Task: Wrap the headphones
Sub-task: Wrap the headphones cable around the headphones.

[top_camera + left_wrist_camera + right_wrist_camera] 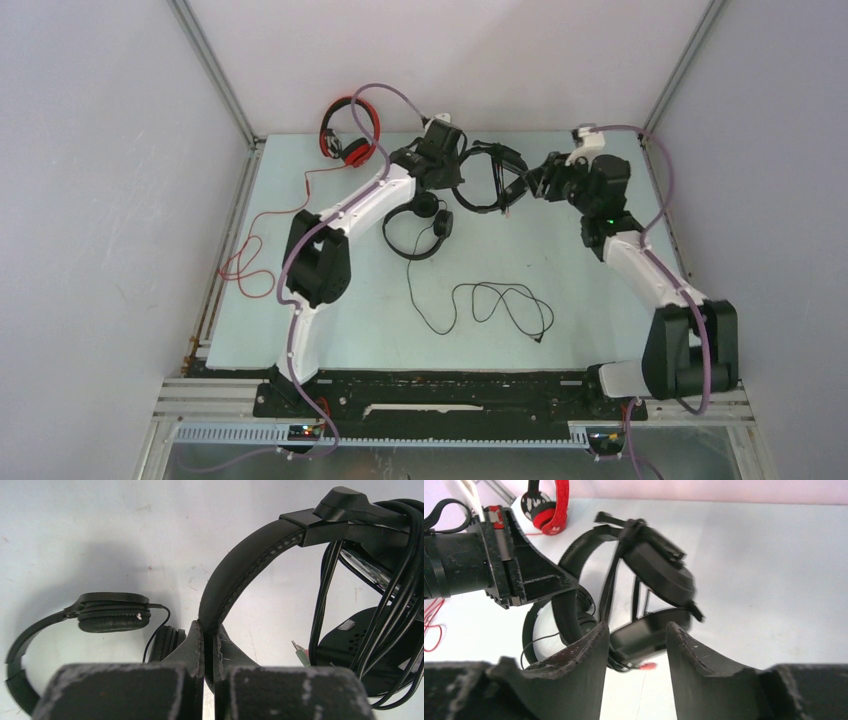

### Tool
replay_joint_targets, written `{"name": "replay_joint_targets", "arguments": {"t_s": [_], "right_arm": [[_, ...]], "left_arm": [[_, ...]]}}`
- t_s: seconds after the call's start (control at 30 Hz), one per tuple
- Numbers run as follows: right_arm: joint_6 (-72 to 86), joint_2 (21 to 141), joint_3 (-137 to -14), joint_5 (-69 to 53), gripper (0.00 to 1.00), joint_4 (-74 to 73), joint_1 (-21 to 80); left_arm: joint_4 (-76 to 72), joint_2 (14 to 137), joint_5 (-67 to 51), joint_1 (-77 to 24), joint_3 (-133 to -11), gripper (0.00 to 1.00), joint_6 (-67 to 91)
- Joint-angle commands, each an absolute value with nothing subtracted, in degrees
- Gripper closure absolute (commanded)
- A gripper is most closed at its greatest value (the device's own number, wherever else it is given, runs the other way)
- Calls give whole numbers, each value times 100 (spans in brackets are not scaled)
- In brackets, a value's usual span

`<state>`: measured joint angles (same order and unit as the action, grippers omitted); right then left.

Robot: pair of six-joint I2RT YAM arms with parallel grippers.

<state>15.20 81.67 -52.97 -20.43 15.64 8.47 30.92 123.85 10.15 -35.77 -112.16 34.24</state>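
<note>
My left gripper (207,625) is shut on the padded headband (240,565) of a black headset (487,178) and holds it above the table, its black cable (395,595) wound in loops around the earcups. The cable's plugs (300,652) hang free. My right gripper (636,630) stands open just right of this headset, whose lower earcup (649,635) lies just beyond the fingertips; nothing is gripped. A second black headset (420,225) lies flat on the table, its thin cable (500,305) trailing loose toward the front. The red headphones (350,135) lie at the back left.
The red cable (250,255) runs along the table's left edge in loose loops. White walls with metal frame posts (215,70) close in the table on three sides. In the right wrist view, the left gripper (524,575) reaches in from the left.
</note>
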Motion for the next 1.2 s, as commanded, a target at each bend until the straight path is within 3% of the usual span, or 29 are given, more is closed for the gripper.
{"name": "replay_joint_targets", "arguments": {"t_s": [0.0, 0.07, 0.27, 0.47, 0.83, 1.17], "right_arm": [[1855, 7339, -5585, -2149, 48, 923, 578], [2663, 7126, -5685, -2080, 37, 379, 442], [4936, 7062, -5676, -2995, 29, -696, 343], [6123, 6883, -5143, -3362, 24, 149, 596], [6116, 7177, -5089, -2226, 21, 166, 1293], [5887, 7391, -5089, -1809, 25, 148, 1369]], "left_arm": [[2976, 11528, 1285, -3598, -11408, 100, 3229], [2946, 11465, 1414, -3624, -11426, 100, 3057], [2478, 11173, 1733, -3807, -11197, 100, 2407], [2344, 11057, 1921, -3983, -11052, 100, 2224], [2427, 11041, 1845, -4121, -11028, 100, 2183], [2447, 10967, 1727, -4189, -10879, 100, 2273]]}}
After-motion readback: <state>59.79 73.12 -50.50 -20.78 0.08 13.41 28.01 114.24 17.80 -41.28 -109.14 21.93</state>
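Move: The cable plug hangs free about 5 cm to the right gripper's left, some 2 cm nearer the base and 7 cm below. From that gripper the ear cups lie about 4 cm left, 3 cm ahead and 3 cm down, and the wrapped cable strands some 7 cm left at the same reach and height. The left gripper already pinches the headband; from it the plug is roughly 10 cm right, 6 cm back and about level. Keep the left gripper's pinch on the headband and raise it about 8 cm, easing slightly back and tipping the fingers up. Swing the right gripper clear, back and up, then keep drawing back as it sinks and sweeps left, ending some 7 cm back and 5 cm left near the plug and lower cable loops. Meanwhile open its fingers wider, roll its left side up and tip it down about 30 degrees. ##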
